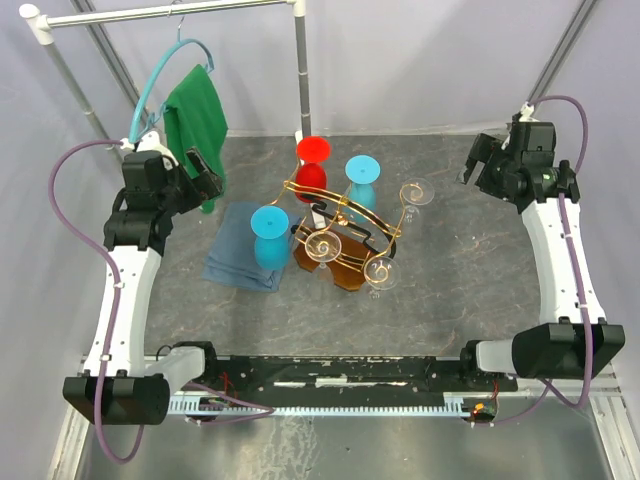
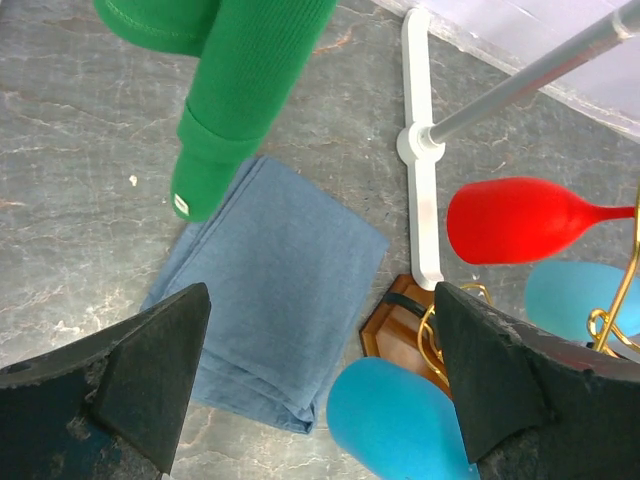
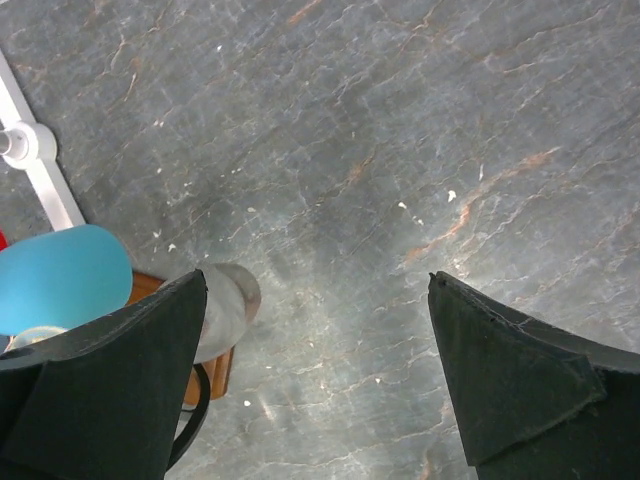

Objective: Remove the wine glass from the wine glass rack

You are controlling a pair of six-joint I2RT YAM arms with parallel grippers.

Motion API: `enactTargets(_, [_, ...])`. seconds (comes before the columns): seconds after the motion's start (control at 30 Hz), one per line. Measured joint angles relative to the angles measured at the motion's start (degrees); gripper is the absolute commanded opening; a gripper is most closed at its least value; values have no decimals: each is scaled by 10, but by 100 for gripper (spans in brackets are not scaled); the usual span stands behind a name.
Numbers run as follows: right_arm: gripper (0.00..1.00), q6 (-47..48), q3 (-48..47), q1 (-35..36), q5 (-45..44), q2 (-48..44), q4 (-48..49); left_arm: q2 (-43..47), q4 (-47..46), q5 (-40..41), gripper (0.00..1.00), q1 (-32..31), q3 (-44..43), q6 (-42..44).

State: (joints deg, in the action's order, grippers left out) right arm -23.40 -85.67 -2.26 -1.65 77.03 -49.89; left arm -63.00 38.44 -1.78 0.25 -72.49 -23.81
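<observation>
The wine glass rack (image 1: 345,222) is a gold wire frame with scroll ends on a brown wooden base (image 1: 340,270) at the table's middle. Several wine glasses hang on it: a red one (image 1: 312,160), two blue ones (image 1: 362,175) (image 1: 270,235), and clear ones (image 1: 417,192) (image 1: 323,247) (image 1: 381,272). My left gripper (image 1: 205,175) is open and empty, up and left of the rack. The left wrist view shows a blue glass (image 2: 390,420), the red glass (image 2: 520,218) and the base (image 2: 395,325). My right gripper (image 1: 478,160) is open and empty, right of the rack; a clear glass (image 3: 228,310) shows by its left finger.
A folded blue cloth (image 1: 240,260) lies left of the rack. A green garment (image 1: 198,120) on a teal hanger hangs from the tall white-and-grey clothes rail (image 1: 160,12), whose white foot (image 2: 422,150) lies behind the rack. Grey walls close the back and sides.
</observation>
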Motion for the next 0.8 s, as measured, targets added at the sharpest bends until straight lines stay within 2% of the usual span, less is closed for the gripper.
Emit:
enactTargets(0.27, [100, -13, 31, 0, 63, -25, 10, 29, -19, -35, 99, -6, 53, -4])
enactTargets(0.4, [92, -42, 70, -5, 116, -52, 45, 41, -18, -45, 99, -18, 77, -11])
enactTargets(0.57, [90, -87, 108, -9, 185, -69, 93, 54, -15, -50, 99, -24, 83, -13])
enactTargets(0.8, [72, -127, 141, -9, 265, -70, 147, 79, -19, -59, 99, -70, 89, -56])
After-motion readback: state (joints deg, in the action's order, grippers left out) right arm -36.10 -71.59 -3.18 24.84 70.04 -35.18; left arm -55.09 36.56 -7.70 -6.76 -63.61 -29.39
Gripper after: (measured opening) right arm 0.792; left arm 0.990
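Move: The clear glass at the rack's far right hangs about 11 cm to the right hand's left, 3 cm back and some 9 cm lower; the far blue glass is 21 cm left and 1 cm ahead of that hand, the near clear glass 17 cm left and 18 cm back. From the left hand, the left blue glass lies about 11 cm right, 4 cm back, 10 cm lower; the red glass is 20 cm right and 9 cm ahead, and the folded cloth 3 cm right and 1 cm ahead, on the table. Leftward and nearly level, the right hand sweeps about 8 cm towards the far-right clear glass, rolling its left side up by some 25 degrees, turning slightly counter-clockwise and beginning to narrow its fingers. The left hand, wide open, goes right and back towards the left blue glass, dipping and then partly rising again, its arm seeming to carry the hanger along. Neither gripper visibly touches a glass. ##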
